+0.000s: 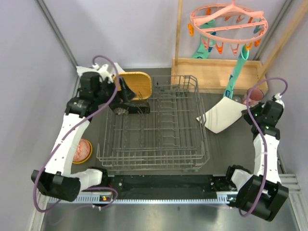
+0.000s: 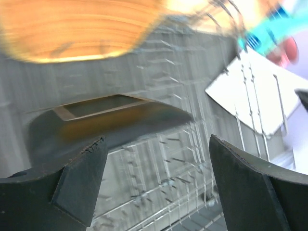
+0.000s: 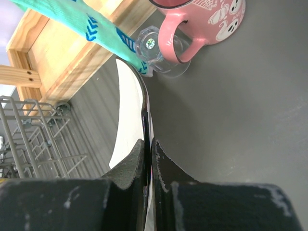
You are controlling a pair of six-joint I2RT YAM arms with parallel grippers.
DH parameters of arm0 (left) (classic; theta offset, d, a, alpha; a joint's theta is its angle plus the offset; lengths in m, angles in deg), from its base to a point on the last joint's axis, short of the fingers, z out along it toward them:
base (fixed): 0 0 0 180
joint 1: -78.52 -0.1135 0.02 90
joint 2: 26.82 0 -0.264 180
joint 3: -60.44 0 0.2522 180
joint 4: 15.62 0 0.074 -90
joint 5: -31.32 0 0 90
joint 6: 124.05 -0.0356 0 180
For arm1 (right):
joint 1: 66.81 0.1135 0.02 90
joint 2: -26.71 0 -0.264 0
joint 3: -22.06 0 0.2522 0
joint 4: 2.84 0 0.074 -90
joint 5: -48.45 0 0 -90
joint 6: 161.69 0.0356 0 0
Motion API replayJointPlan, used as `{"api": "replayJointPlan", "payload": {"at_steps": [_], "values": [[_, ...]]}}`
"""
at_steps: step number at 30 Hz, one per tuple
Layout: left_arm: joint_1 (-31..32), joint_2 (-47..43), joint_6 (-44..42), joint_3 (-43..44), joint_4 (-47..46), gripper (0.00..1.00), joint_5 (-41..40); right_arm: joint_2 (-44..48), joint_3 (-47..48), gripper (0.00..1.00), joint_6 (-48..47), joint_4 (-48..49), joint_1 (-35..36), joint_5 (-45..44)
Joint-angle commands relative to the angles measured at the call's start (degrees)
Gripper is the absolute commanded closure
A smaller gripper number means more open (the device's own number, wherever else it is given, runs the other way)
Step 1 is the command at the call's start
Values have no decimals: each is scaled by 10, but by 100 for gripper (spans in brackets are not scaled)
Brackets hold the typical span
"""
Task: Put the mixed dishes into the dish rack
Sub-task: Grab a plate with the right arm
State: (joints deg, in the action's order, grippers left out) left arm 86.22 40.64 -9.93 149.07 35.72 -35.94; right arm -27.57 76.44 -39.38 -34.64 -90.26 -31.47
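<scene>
The grey wire dish rack [image 1: 154, 130] fills the middle of the table. A black floral square plate [image 2: 120, 120] stands tilted at its back left corner [image 1: 131, 109], underside towards my left gripper. That gripper [image 2: 154, 183] hangs open just in front of it [image 1: 126, 96], nothing between its fingers. Behind lies the yellow wooden plate [image 1: 138, 83]. My right gripper [image 3: 148, 142] is shut on the rim of the pale plate [image 3: 127, 110], held tilted right of the rack [image 1: 222, 115]. The pink cup [image 3: 202, 19] and small clear glass [image 3: 156, 45] stand beyond it. An orange-rimmed bowl [image 1: 82, 150] sits left of the rack.
A light wooden tray [image 1: 216, 74] lies behind the rack at the right. A pink peg hanger [image 1: 228, 21] hangs above it with teal socks [image 1: 236, 77] dangling down to the pale plate. Grey walls close in both sides.
</scene>
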Motion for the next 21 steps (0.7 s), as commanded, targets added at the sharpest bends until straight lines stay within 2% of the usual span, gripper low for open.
{"api": "replayJointPlan", "payload": {"at_steps": [1,3,4,7,18,21], "values": [[120,26,-16,23,-44,11,-65,-8,48,100,13,69,-4,53],[164,46,-28,40,-52,11,-123,-14,51,100,14,67,-4,58],[203,54,-31,47,-56,11,-138,-16,53,100,13,66,-4,64],[264,90,-42,77,-66,11,-176,-24,60,100,13,63,-4,73],[373,179,-72,203,-47,11,-261,-37,54,100,18,65,-4,89],[425,212,-85,236,-37,11,-293,-47,55,100,20,67,-4,99]]}}
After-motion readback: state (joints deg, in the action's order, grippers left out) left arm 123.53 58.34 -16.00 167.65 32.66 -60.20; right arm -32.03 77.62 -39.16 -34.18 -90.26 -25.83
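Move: The white plate is already pinched by its right edge in my right hand; its middle lies about 9 cm to that hand's left, level with it front to back and a little lower. From my empty left hand the plate is about 40 cm to the right, 4 cm nearer me and 14 cm lower. Below the left hand, the dark plate stands roughly 2 cm ahead and 1 cm right, and the yellow tray about 8 cm straight ahead. I sweep my left hand some 19 cm to the right across the rack towards the white plate, fingers kept wide open, swinging them nearly 20 degrees clockwise. The hand dips slightly, then climbs about 4 cm late on, its fingertips tipping up. My right hand keeps its pinch on the plate's edge, nearly in place, easing it barely a centimetre or two left and forward. ##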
